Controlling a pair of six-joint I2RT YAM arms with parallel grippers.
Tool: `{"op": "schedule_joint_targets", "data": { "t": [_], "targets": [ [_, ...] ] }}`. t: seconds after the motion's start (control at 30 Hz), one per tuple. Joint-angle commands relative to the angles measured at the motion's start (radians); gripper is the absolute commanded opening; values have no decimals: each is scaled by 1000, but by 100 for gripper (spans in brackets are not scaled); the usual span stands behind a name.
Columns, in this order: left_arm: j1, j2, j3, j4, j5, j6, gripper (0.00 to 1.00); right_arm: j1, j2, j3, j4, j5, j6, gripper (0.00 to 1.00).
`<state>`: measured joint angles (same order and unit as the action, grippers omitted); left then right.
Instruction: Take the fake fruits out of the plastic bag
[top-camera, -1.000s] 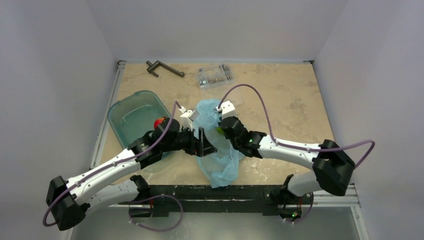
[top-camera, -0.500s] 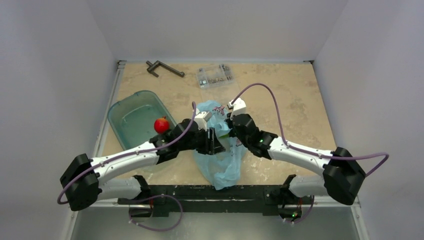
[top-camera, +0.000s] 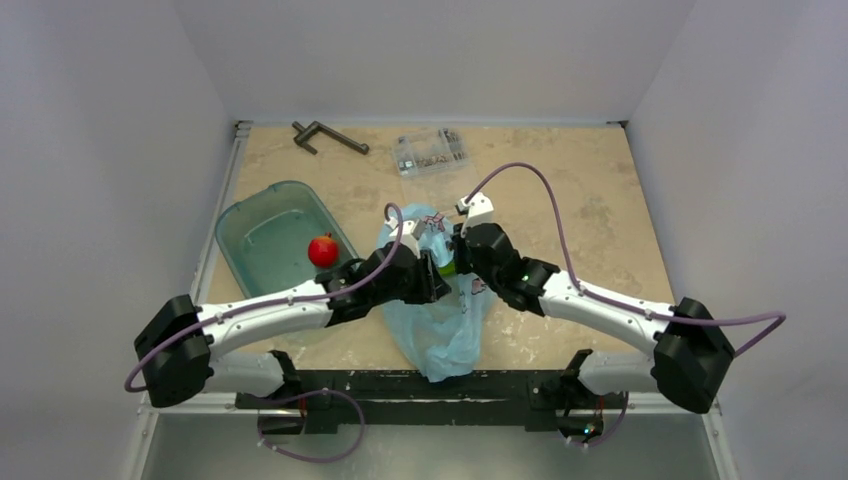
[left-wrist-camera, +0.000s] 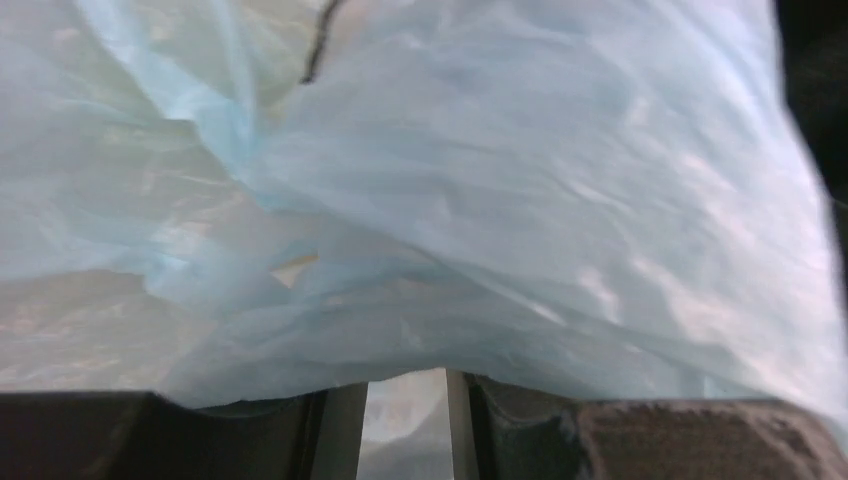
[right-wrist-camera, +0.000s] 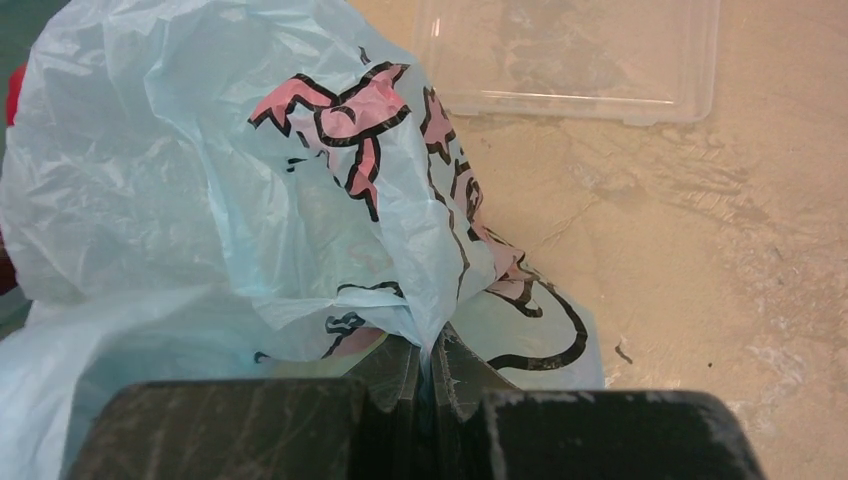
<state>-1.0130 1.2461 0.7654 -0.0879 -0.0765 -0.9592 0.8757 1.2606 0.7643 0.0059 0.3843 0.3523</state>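
Note:
The light-blue plastic bag (top-camera: 435, 320) lies crumpled between both arms, its printed panel at the far end. A dark red apple (top-camera: 322, 250) rests in the teal tub (top-camera: 262, 225), apart from the bag. A green piece (top-camera: 448, 266) shows between the two wrists. My left gripper (top-camera: 432, 276) presses into the bag. In the left wrist view the bag (left-wrist-camera: 500, 200) drapes over the tips of the left gripper (left-wrist-camera: 405, 390), whose jaws stand a little apart. My right gripper (right-wrist-camera: 430, 355) is shut on a fold of the bag (right-wrist-camera: 200, 200). No banana shows.
A clear flat parts box (top-camera: 432, 150) sits at the back of the table and also shows as the parts box (right-wrist-camera: 570, 50) beyond the bag. A dark metal tool (top-camera: 328, 137) lies at the back left. The tub stands close to the left arm.
My left arm has stretched farther right into the bag, uncovering the apple in the tub, and its jaws have narrowed. My right gripper has shut on the bag's film.

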Motion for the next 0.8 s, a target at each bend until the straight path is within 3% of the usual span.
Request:
{"op": "schedule_joint_targets", "data": {
  "t": [0.0, 0.1, 0.2, 0.27, 0.43, 0.6, 0.77],
  "targets": [
    [25, 83, 74, -62, -126, -76, 31, -1, -70, 21, -1, -53, 42, 0],
    [44, 132, 114, -77, -147, -75, 35, -1, -84, 1, 2, -69, 46, 0],
    [48, 159, 146, -84, -219, -31, 50, 0, -101, -25, 12, -84, 44, 0],
    [64, 184, 175, -102, -221, -29, 55, 0, -113, -40, 25, -102, 42, 0],
    [78, 219, 188, -143, -239, -175, 66, 0, -140, -62, 32, -111, 38, 0],
    [106, 270, 234, -270, -247, -321, 92, -1, -159, -101, 59, -135, 32, 0],
    [136, 299, 213, -238, -216, -405, 96, 0, -176, -134, 61, -136, 30, 0]
  ]
}}
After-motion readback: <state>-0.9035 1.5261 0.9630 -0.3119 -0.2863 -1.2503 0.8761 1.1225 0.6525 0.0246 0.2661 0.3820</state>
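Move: The green fruit inside the bag mouth lies about 4 cm ahead of the left hand and roughly 8 cm below it, level sideways. The red fruit in the tub is some 23 cm to that hand's left and 8 cm farther out, while the bag's loose near end spreads about 11 cm back of it. From the right hand, shut on the bag's rim, the green fruit is some 4 cm back, 3 cm left and 8 cm below. Forward and down goes the left hand, about 7 cm out and 5 cm lower with a slight drift left, into the bag mouth towards the green fruit, easing up briefly before sinking again. It turns some 25 degrees counter-clockwise, tips further down, and its fingers spread from a third open to nearly full. The right hand keeps pinching the rim and draws back about 3 cm, rising a little and coming down again. ##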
